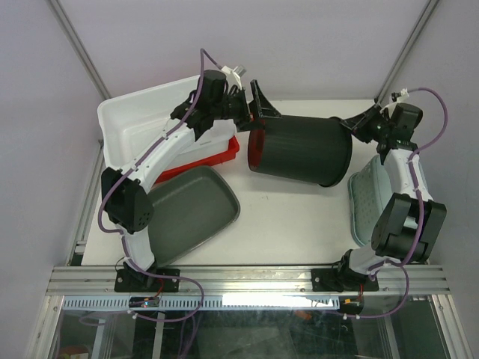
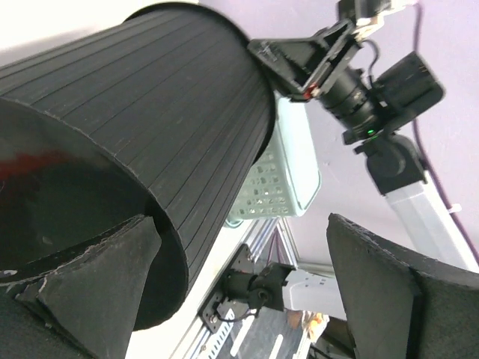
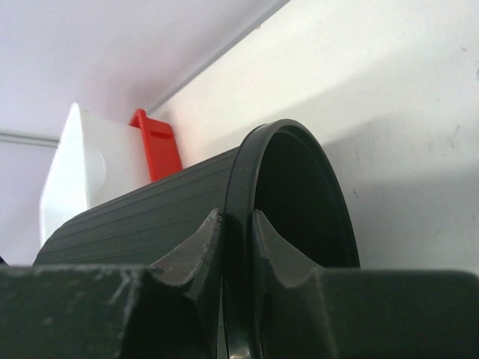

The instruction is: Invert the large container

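The white tub (image 1: 138, 120) sits upright at the back left, partly under my left arm; it also shows in the right wrist view (image 3: 75, 172). A tall round black bucket (image 1: 299, 149) lies on its side mid-table, mouth to the right. My left gripper (image 1: 254, 123) is open at the bucket's base; in the left wrist view one finger (image 2: 97, 280) is in front of the base (image 2: 150, 97) and the other stands well apart. My right gripper (image 1: 352, 126) is shut on the bucket's mouth rim (image 3: 239, 179), one finger on each side of it.
A shallow red tray (image 1: 224, 153) lies between the tub and the bucket, also in the right wrist view (image 3: 157, 142). A grey tray (image 1: 191, 209) leans at the front left. A pale green perforated basket (image 1: 370, 198) lies at the right edge.
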Robot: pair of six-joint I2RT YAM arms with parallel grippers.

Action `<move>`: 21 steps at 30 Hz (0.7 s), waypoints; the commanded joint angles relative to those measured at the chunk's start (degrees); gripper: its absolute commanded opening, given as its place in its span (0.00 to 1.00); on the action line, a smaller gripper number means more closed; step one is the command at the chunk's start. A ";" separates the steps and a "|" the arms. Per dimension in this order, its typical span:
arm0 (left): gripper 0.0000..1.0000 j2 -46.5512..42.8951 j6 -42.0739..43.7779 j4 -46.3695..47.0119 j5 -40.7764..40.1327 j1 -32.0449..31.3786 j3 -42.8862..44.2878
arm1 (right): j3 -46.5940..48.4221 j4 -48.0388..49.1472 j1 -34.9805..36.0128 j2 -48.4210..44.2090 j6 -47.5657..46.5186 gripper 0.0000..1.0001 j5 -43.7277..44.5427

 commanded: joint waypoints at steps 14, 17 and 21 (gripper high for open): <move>0.99 7.02 -4.83 13.16 5.53 -2.16 14.99 | -2.89 17.72 4.46 7.92 21.02 0.11 -11.74; 0.99 7.86 -7.09 13.89 5.80 -2.89 15.20 | -1.34 17.53 5.31 10.10 21.16 0.14 -11.20; 0.99 8.52 -7.83 15.21 5.74 -3.53 15.30 | 1.01 17.63 6.88 13.10 21.20 0.13 -10.07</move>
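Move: Beside the base end of the large container, the open left hand has the container's middle about 10 cm to its right, 5 cm back and 10 cm below. The white bin is about 29 cm left and 3 cm ahead of it; the grey tray some 22 cm left and 17 cm back. From the right hand, already on the mouth rim, the container's middle is about 11 cm left, 8 cm back and 4 cm down; the green basket lies roughly 15 cm right and 21 cm back. Tipping the large container between them, the hands work in opposite ways: the left, fingers kept wide open against the base end, lifts about 8 cm and drifts some 4 cm forward. The right keeps its pinch on the mouth rim and sinks about 6 cm, also edging left and slightly forward, its left side rolling up roughly 20 degrees. ##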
